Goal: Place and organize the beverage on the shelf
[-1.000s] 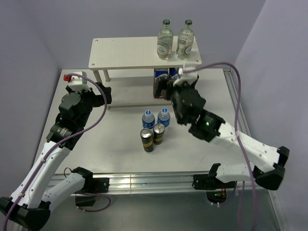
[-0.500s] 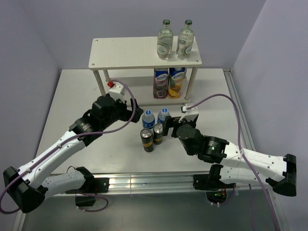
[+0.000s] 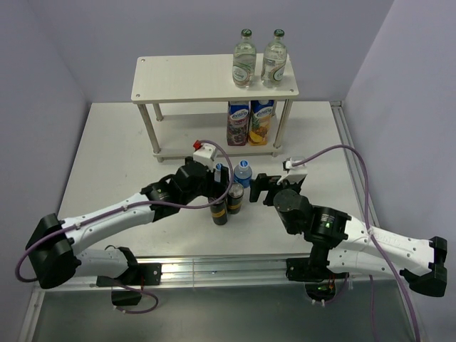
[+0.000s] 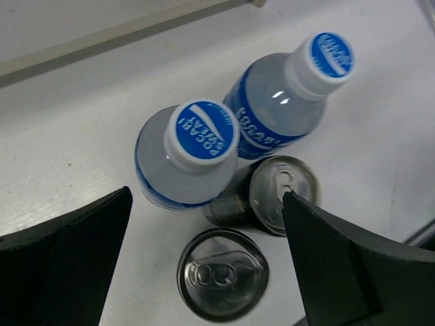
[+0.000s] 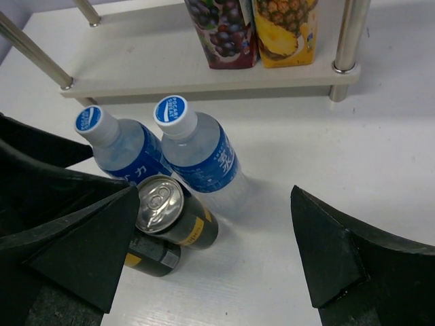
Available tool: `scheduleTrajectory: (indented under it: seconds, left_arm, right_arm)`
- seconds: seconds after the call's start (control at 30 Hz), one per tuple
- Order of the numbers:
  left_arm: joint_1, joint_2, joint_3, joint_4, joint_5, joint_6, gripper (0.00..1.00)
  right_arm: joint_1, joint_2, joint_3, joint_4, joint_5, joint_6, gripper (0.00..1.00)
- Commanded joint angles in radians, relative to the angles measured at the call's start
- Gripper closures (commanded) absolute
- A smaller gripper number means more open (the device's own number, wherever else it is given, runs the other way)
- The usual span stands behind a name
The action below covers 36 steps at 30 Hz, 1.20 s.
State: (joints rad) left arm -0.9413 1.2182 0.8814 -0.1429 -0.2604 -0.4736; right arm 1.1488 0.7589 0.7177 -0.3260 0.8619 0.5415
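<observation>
Two clear glass bottles with green caps (image 3: 244, 57) (image 3: 274, 57) stand on the top board of the shelf (image 3: 185, 80), at its right end. Two blue-labelled water bottles (image 4: 197, 153) (image 4: 289, 95) and two dark cans (image 4: 223, 273) (image 4: 279, 193) stand clustered on the table in front. My left gripper (image 3: 219, 191) hovers over this cluster, open, its fingers either side of the near can and touching nothing. My right gripper (image 3: 258, 189) is just right of the cluster, open and empty, facing the bottles (image 5: 197, 156) and cans (image 5: 173, 217).
Two juice cartons (image 3: 239, 122) (image 3: 261, 122) stand on the shelf's lower board (image 5: 204, 78), at its right end between the legs. Purple walls close in the white table (image 3: 114, 157) on three sides. My left arm fills the left edge of the right wrist view.
My left arm swung from the rear left over to the bottle and can cluster. My right arm drew back from the shelf to the cluster's right side. Both grippers stayed open.
</observation>
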Motion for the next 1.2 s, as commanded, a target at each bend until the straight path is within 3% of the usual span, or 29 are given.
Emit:
scheduleTrajectory:
  seconds: [0.0,0.33,0.43,0.47,0.63,0.8,0.83,0.9,1.17]
  left_arm:
    - [-0.004,0.039,-0.012,0.101,-0.098,-0.029,0.01]
    - [-0.002,0.196,0.013,0.209,-0.158,-0.033,0.01]
    - [-0.002,0.213,0.013,0.224,-0.178,-0.042,0.17]
    - [-0.002,0.214,0.013,0.227,-0.177,-0.042,0.29]
    - [-0.002,0.207,0.018,0.212,-0.181,-0.045,0.52]
    - [-0.002,0.169,-0.004,0.209,-0.186,-0.046,0.68]
    - [-0.002,0.159,-0.005,0.203,-0.192,-0.048,0.82]
    - [-0.002,0.152,-0.006,0.194,-0.200,-0.049,0.98]
    - [-0.002,0.043,0.043,0.099,-0.240,-0.046,1.00]
  right_arm:
    - [0.003,-0.021,-0.012,-0.013,0.037,0.029,0.01]
    - [0.003,-0.089,-0.052,-0.053,0.057,0.041,0.01]
    - [0.003,-0.098,-0.055,-0.065,0.066,0.043,0.01]
    - [0.003,-0.101,-0.058,-0.071,0.068,0.043,0.01]
    - [0.003,-0.115,-0.064,-0.070,0.075,0.041,0.01]
    - [0.003,-0.102,-0.067,-0.065,0.077,0.044,0.01]
    - [0.003,-0.102,-0.067,-0.065,0.075,0.044,0.01]
    - [0.003,-0.101,-0.066,-0.065,0.074,0.046,0.01]
    - [0.003,-0.115,-0.067,-0.074,0.083,0.044,0.01]
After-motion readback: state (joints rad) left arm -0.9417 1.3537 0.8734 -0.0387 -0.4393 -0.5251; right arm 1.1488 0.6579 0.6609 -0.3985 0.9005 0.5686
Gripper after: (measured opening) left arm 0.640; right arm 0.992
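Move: The left blue-capped bottle stands about 4 cm ahead of the left hand and 2 cm to its right, its middle some 6 cm below. Its twin, the right blue-capped bottle, stands about 7 cm right of it and 1 cm farther out. The right can is some 2 cm back and 7 cm right of the left hand, the left can 4 cm back and 2 cm right, both about 9 cm below. From the right hand the left bottle lies some 8 cm ahead, 17 cm left and 11 cm below. Bring the left gripper down about 3 cm and forward some 4 cm, drifting slightly right and turning about 10 degrees counter-clockwise, so its open fingers straddle the left blue-capped bottle; pinch its body, then ease it some 2 cm left and a little back, barely rising. Meanwhile slide the open right hand 2.5 cm right and about 1 cm down, away from that bottle. ##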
